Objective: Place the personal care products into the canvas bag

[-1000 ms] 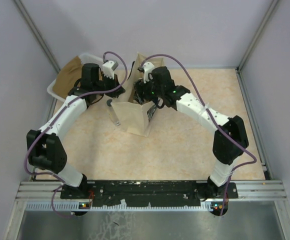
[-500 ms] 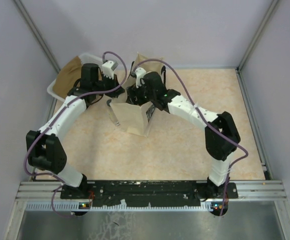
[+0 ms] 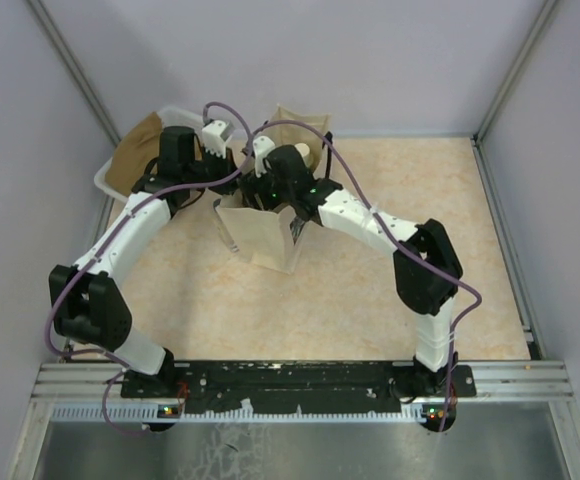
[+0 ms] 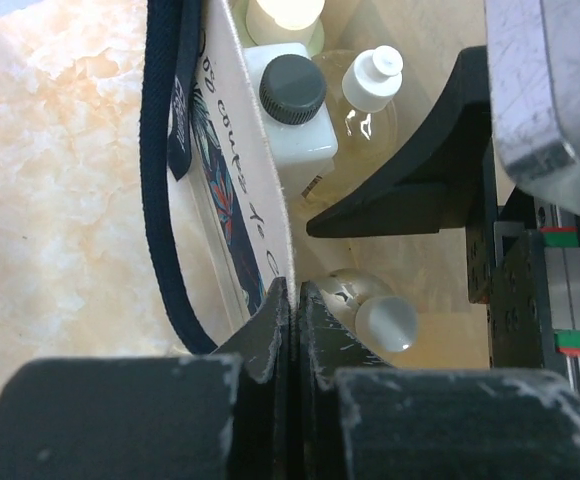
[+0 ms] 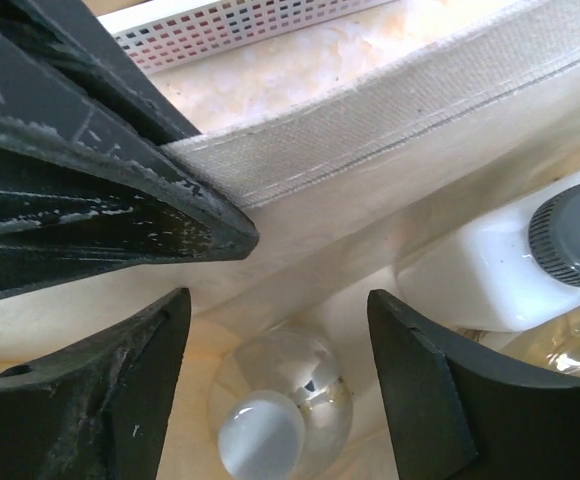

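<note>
The canvas bag (image 3: 263, 238) stands mid-table with its mouth held wide. My left gripper (image 4: 292, 300) is shut on the bag's rim (image 5: 370, 125), beside the black handle (image 4: 162, 200). My right gripper (image 5: 280, 370) hangs open inside the mouth, its fingers (image 5: 425, 395) on either side of a silvery round bottle (image 5: 282, 410) lying below them, not touching it. A square whitish bottle with a black cap (image 4: 292, 95), an amber bottle with a white cap (image 4: 372, 85) and a cream-capped bottle (image 4: 285, 15) also sit in the bag. A slim clear bottle (image 3: 227, 227) stands outside, against its left side.
A white plastic tub (image 3: 120, 165) with brown cloth sits at the back left, close behind my left arm. Grey walls and metal posts enclose the table on three sides. The right arm's cable (image 3: 370, 150) loops over the bag.
The right arm has swung left and reached into the bag's mouth, and its jaws have stayed open. The left gripper has held the rim without moving.
</note>
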Robot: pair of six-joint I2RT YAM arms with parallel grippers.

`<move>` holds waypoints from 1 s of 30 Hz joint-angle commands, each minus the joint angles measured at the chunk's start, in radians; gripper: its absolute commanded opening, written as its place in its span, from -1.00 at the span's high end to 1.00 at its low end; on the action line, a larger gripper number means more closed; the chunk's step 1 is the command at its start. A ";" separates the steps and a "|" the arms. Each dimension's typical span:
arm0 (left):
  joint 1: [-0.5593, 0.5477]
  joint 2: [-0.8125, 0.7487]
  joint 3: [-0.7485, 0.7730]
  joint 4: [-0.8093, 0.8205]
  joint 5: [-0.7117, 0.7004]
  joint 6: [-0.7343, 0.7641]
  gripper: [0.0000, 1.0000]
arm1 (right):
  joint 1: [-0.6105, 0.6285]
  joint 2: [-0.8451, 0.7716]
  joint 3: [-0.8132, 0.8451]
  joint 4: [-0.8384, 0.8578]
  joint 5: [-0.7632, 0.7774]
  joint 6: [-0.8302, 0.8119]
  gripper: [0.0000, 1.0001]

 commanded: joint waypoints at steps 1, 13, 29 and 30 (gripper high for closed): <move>0.008 -0.030 -0.001 0.002 0.015 -0.005 1.00 | 0.002 -0.077 0.027 0.044 0.000 -0.010 -0.50; 0.008 0.014 0.031 0.015 0.041 -0.003 1.00 | 0.064 -0.544 -0.274 0.019 0.300 -0.070 -0.79; 0.010 0.196 0.275 0.003 0.070 0.010 1.00 | 0.332 -0.676 -0.469 -0.046 0.365 -0.073 -0.82; 0.010 0.217 0.301 -0.006 0.069 0.012 1.00 | 0.348 -0.665 -0.475 -0.038 0.363 -0.075 -0.82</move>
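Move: The empty right hand is down in the bag's mouth; the black-capped clear bottle it goes for next stands outside the bag, about 9 cm to its left, 2 cm nearer the base and some 11 cm lower. The white-capped clear bottle lies almost directly below, about 10 cm down in the bag, with the white bottle 10 cm ahead, 3 cm right and 9 cm down. From the left hand, the black-capped clear bottle is about 4 cm back, 5 cm left and 15 cm down. The right hand spreads its part-open fingers wide and leaves the bag, climbing some 17 cm while drawing back and to its right and tipping its fingers up about 20 degrees, then sinks about 7 cm and eases left, to finish roughly 16 cm back on the base side of the bag. The left hand keeps its pinch on the bag's left rim and, late on, carries the rim about 3 cm forward and a little right. ##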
